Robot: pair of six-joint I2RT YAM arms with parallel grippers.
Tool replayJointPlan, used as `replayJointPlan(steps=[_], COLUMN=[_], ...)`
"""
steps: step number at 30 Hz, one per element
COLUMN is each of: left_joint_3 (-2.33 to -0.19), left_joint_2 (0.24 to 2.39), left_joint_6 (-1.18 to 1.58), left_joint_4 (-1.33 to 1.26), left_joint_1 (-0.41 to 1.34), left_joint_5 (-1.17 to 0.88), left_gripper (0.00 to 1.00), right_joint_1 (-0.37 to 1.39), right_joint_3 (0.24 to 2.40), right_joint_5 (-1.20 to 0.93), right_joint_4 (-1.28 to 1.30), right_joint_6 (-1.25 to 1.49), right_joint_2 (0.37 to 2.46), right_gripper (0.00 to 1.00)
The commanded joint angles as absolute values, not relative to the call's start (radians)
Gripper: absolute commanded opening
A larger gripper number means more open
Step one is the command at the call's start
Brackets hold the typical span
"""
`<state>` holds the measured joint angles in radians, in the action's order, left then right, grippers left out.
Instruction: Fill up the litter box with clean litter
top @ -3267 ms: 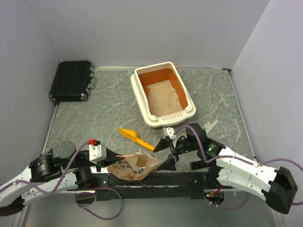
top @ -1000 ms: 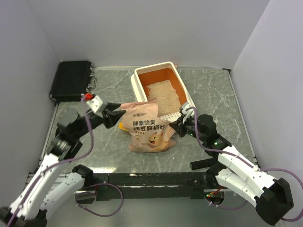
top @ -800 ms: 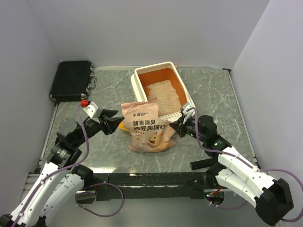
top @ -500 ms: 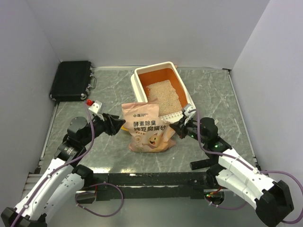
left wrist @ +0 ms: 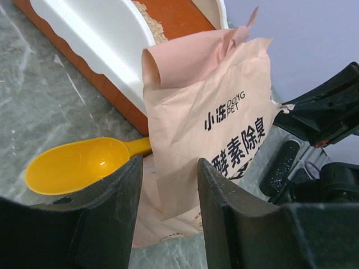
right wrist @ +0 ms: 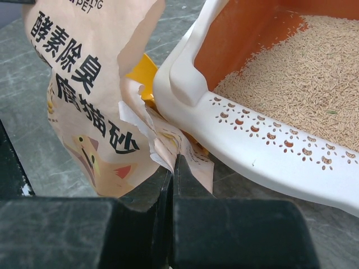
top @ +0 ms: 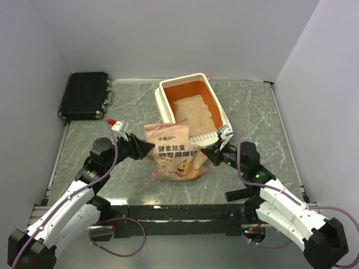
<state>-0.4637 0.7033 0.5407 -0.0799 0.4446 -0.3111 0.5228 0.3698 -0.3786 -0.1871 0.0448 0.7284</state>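
Note:
The litter box (top: 166,110), cream outside and orange inside, stands at the back centre and holds pale beige clean litter (top: 194,115). The peach-pink printed bag (top: 175,151) stands upright against the box's near end. My right gripper (top: 209,154) is shut on the bag's lower right corner, as the right wrist view (right wrist: 175,163) shows, beside the slotted rim (right wrist: 269,147) and litter (right wrist: 305,73). My left gripper (top: 147,149) is open just left of the bag. In the left wrist view my left gripper (left wrist: 168,193) faces the bag (left wrist: 224,123) without touching it.
A yellow-orange scoop (left wrist: 78,165) lies on the table behind the bag, by the litter box wall (left wrist: 106,39); its handle end shows in the right wrist view (right wrist: 143,73). A black case (top: 85,95) sits at the back left corner. Grey walls enclose three sides.
The bag went from lying at the near edge to standing before the litter box. In the last second my left gripper left the bag's top left corner, dropped lower and opened beside it.

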Motion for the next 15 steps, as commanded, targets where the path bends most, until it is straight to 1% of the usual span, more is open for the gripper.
replayJointPlan(steps=[1, 3, 4, 5, 6, 8, 9, 10, 11, 12, 13, 14, 15], left_joint_3=[-0.446, -0.439, -0.427, -0.422, -0.416, -0.399, -0.394, -0.391, -0.393, -0.399, -0.405, -0.413, -0.432], left_joint_2=[0.710, 0.719, 0.721, 0.724, 0.724, 0.723, 0.721, 0.715, 0.703, 0.696, 0.681, 0.672, 0.664], left_joint_6=[0.604, 0.609, 0.607, 0.610, 0.612, 0.620, 0.623, 0.618, 0.615, 0.606, 0.600, 0.594, 0.575], left_joint_4=[-0.216, -0.230, -0.248, -0.256, -0.265, -0.288, -0.288, -0.288, -0.273, -0.264, -0.247, -0.215, -0.187], left_joint_1=[0.442, 0.442, 0.442, 0.442, 0.442, 0.442, 0.442, 0.442, 0.442, 0.442, 0.442, 0.442, 0.440], left_joint_5=[-0.371, -0.399, -0.411, -0.420, -0.439, -0.452, -0.456, -0.456, -0.451, -0.439, -0.431, -0.422, -0.410], left_gripper=[0.47, 0.42, 0.28, 0.18, 0.02, 0.01, 0.01, 0.01, 0.01, 0.01, 0.01, 0.01, 0.01], right_joint_1=[0.514, 0.512, 0.512, 0.511, 0.511, 0.509, 0.509, 0.509, 0.506, 0.506, 0.505, 0.499, 0.496], right_joint_3=[0.368, 0.364, 0.359, 0.354, 0.351, 0.341, 0.339, 0.337, 0.336, 0.330, 0.325, 0.321, 0.318], right_joint_5=[-0.393, -0.399, -0.405, -0.406, -0.410, -0.419, -0.422, -0.423, -0.423, -0.423, -0.423, -0.414, -0.413], right_joint_4=[-0.313, -0.321, -0.322, -0.324, -0.328, -0.333, -0.331, -0.330, -0.325, -0.315, -0.310, -0.302, -0.284], right_joint_6=[0.067, 0.071, 0.071, 0.071, 0.074, 0.075, 0.092, 0.100, 0.104, 0.113, 0.115, 0.121, 0.130], right_joint_2=[0.703, 0.704, 0.706, 0.704, 0.703, 0.695, 0.678, 0.667, 0.654, 0.622, 0.603, 0.585, 0.553], right_gripper=[0.00, 0.00, 0.00, 0.00, 0.00, 0.00, 0.06, 0.33, 0.43, 0.49, 0.61, 0.67, 0.71])
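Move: The litter bag's middle lies about 9 cm right of the left hand, 1 cm back and 7 cm below, its left edge already between the half-open fingers. From that hand the litter box is some 16 cm ahead, 16 cm right and 9 cm lower, and the yellow scoop about 4 cm ahead, 1 cm left and 16 cm down. The right hand already pinches the bag's right edge, with the bag's middle roughly 10 cm left, 1 cm back and 4 cm below. The bag's upper left edge gets pinched as the left fingers shut fully, that hand easing about 1.5 cm right and back while turning some 5 degrees clockwise. The right hand keeps its hold nearly still at first; once the left has closed, it opens wide, lets go of the bag's right edge, and starts up about 1.5 cm and back 1 cm. ##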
